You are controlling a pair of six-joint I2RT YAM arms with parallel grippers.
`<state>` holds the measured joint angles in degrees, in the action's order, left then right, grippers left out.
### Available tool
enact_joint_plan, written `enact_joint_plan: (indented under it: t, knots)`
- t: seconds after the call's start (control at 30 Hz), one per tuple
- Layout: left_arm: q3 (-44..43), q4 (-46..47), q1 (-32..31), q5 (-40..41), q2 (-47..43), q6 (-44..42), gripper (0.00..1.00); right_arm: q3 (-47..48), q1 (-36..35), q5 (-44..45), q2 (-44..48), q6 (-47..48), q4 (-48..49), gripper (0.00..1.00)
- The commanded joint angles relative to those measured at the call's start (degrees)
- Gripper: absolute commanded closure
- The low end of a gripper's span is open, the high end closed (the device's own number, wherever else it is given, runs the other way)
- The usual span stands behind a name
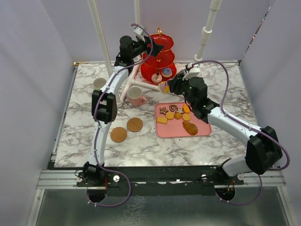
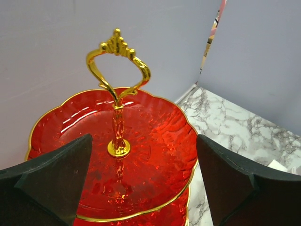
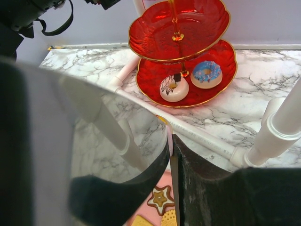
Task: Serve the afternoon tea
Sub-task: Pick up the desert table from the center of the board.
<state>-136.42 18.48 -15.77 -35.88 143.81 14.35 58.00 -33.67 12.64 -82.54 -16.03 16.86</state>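
The translucent red three-tier stand [image 1: 161, 60] with its gold finial [image 2: 116, 44] stands at the back of the marble table. My left gripper [image 2: 143, 137] hovers open over the top tier [image 2: 155, 141], a finger on each side and the gold finial between them. Two iced doughnuts, one white [image 3: 173, 88] and one blue [image 3: 206, 74], lie on the lowest tier. My right gripper [image 1: 165, 87] is shut on a shiny, mirror-like object [image 3: 170, 137], held edge-on just in front of the stand. A pink mug [image 1: 136, 96], a pale green mug [image 1: 99, 84] and two brown coasters [image 1: 135, 124] [image 1: 118, 134] sit to the left.
A pink tray [image 1: 204, 130] holding several cookies and pastries lies under my right arm. White pipes [image 1: 142, 83] run across the table in front of the stand, with upright posts [image 1: 208, 29] at the back. Grey walls close in three sides.
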Motion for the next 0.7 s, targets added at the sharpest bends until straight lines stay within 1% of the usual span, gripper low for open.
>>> enact_joint_plan:
  t: [0.0,0.17,0.37,0.47,0.53,0.67]
  knots:
    - [-1.97,4.95,0.22,-2.57,2.27,3.85,0.09,-0.48,-0.04,1.38,2.02,-0.92,0.24,0.65]
    - [-3.99,7.39,-0.15,-1.93,3.97,5.48,0.11,-0.36,0.01,1.25,1.94,-1.1,0.1,0.65]
    - [-5.37,7.67,-1.92,0.62,5.06,5.54,0.22,-1.07,0.01,1.48,2.33,-1.37,-0.04,0.66]
    - [-4.3,7.67,-3.09,3.65,4.13,4.87,0.31,-1.84,0.01,1.76,2.82,-1.44,0.29,0.66]
    - [-3.5,7.64,-3.83,6.96,3.41,4.04,0.39,-2.28,-0.01,1.87,3.16,-1.52,0.36,0.66]
    - [-3.9,7.54,-4.89,12.5,2.98,2.36,0.5,-2.95,0.01,2.25,3.68,-1.58,0.71,0.67]
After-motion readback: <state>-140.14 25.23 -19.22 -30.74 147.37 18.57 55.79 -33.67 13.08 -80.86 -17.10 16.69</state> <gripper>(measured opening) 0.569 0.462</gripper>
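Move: My left fingers straddle the tea stand's gold stem, with the gold handle about 2 cm ahead, 1 cm to the right and 5 cm above. The top plate's middle is about 2 cm ahead, 1 cm right and 4 cm below. Some 25 cm below on the bottom plate, the white donut is roughly level and 1 cm left, the blue donut 3 cm ahead and 4 cm right. From my right hand the handle is about 24 cm ahead, 5 cm left and 10 cm up. I start closing my left fingers around the stem below the gold handle, from wide open to a little over half, while easing the hand about 3 cm to the right and 1.5 cm up, mostly late on. The fingertips tilt up some 5 degrees. The outer finger comes up to the stem and seems to bear on it; the grip isn't shut yet. ##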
